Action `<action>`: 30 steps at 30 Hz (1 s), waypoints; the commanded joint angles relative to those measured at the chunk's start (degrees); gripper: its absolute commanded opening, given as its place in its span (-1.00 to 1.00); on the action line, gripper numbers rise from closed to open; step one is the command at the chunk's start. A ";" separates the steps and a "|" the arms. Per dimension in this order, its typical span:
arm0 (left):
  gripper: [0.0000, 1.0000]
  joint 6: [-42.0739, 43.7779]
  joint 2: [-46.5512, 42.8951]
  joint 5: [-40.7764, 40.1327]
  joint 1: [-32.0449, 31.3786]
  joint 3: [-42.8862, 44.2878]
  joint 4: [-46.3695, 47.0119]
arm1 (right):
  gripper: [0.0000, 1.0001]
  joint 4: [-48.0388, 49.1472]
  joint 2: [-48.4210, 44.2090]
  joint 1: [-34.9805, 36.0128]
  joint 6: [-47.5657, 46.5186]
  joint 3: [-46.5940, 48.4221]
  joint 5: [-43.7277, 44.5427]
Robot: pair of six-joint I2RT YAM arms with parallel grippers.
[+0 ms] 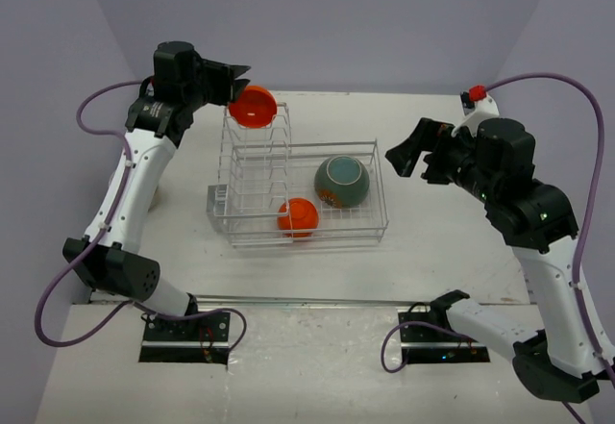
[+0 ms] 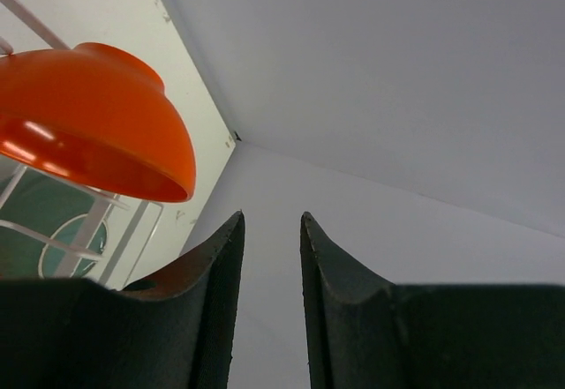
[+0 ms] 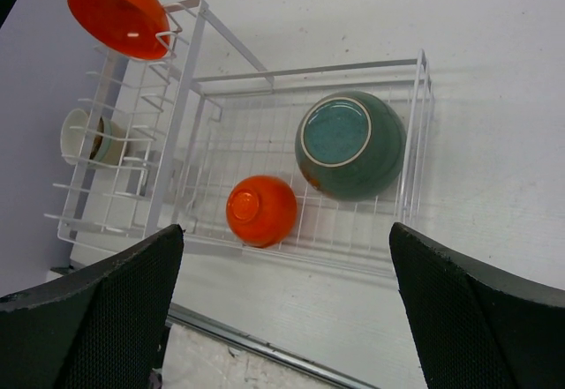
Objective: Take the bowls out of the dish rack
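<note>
A white wire dish rack [image 1: 370, 188] stands mid-table. One orange bowl [image 1: 254, 107] perches tilted on top of its tall upright slots [image 3: 181, 49]. My left gripper [image 1: 238, 80] hovers just beyond that bowl's rim, jaws a narrow gap apart and empty; in the left wrist view the orange bowl [image 2: 88, 115] sits left of the fingertips [image 2: 231, 239], untouched. In the basket lie a large teal bowl [image 3: 350, 145] and a small orange bowl [image 3: 261, 210], both upside down. My right gripper [image 1: 408, 160] hangs wide open and empty, right of the rack.
A cream bowl [image 3: 84, 136] shows through the wires of the upright slots at the rack's left end; whether it is inside or behind the rack I cannot tell. Lilac walls close the table's back and sides. A metal rail [image 1: 317, 301] runs along the near edge.
</note>
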 commanded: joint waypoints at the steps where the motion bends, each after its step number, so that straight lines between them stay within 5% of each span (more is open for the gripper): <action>1: -0.35 2.34 -3.12 0.82 -0.21 -1.46 -2.35 | 0.98 1.99 -0.67 0.36 -0.36 -0.59 1.08; 30: -0.32 3.48 0.12 -1.37 -0.21 -4.73 0.55 | 0.98 2.26 -0.85 0.36 -2.39 0.28 1.08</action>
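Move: The orange bowl on the rack's upper tier is the left hand's target: its middle is about 9 cm below that hand, some 3 cm to the right and 2 cm ahead. In the rack's lower tray, the green bowl is about 11 cm back and 20 cm right, the small orange bowl about 19 cm back and 9 cm right, both roughly 25 cm down. From the right hand, the upper orange bowl is about 22 cm ahead, 30 cm left and 9 cm lower. Down towards the upper rim of the top-tier orange bowl goes the left hand, sinking about 5 cm; it eases back by nearly 2 cm early on, then recovers most of that. The wrist tips down by some 5 degrees while the fingers keep their partly open gap, bringing the rim to their tips; whether they touch it can't be seen. ##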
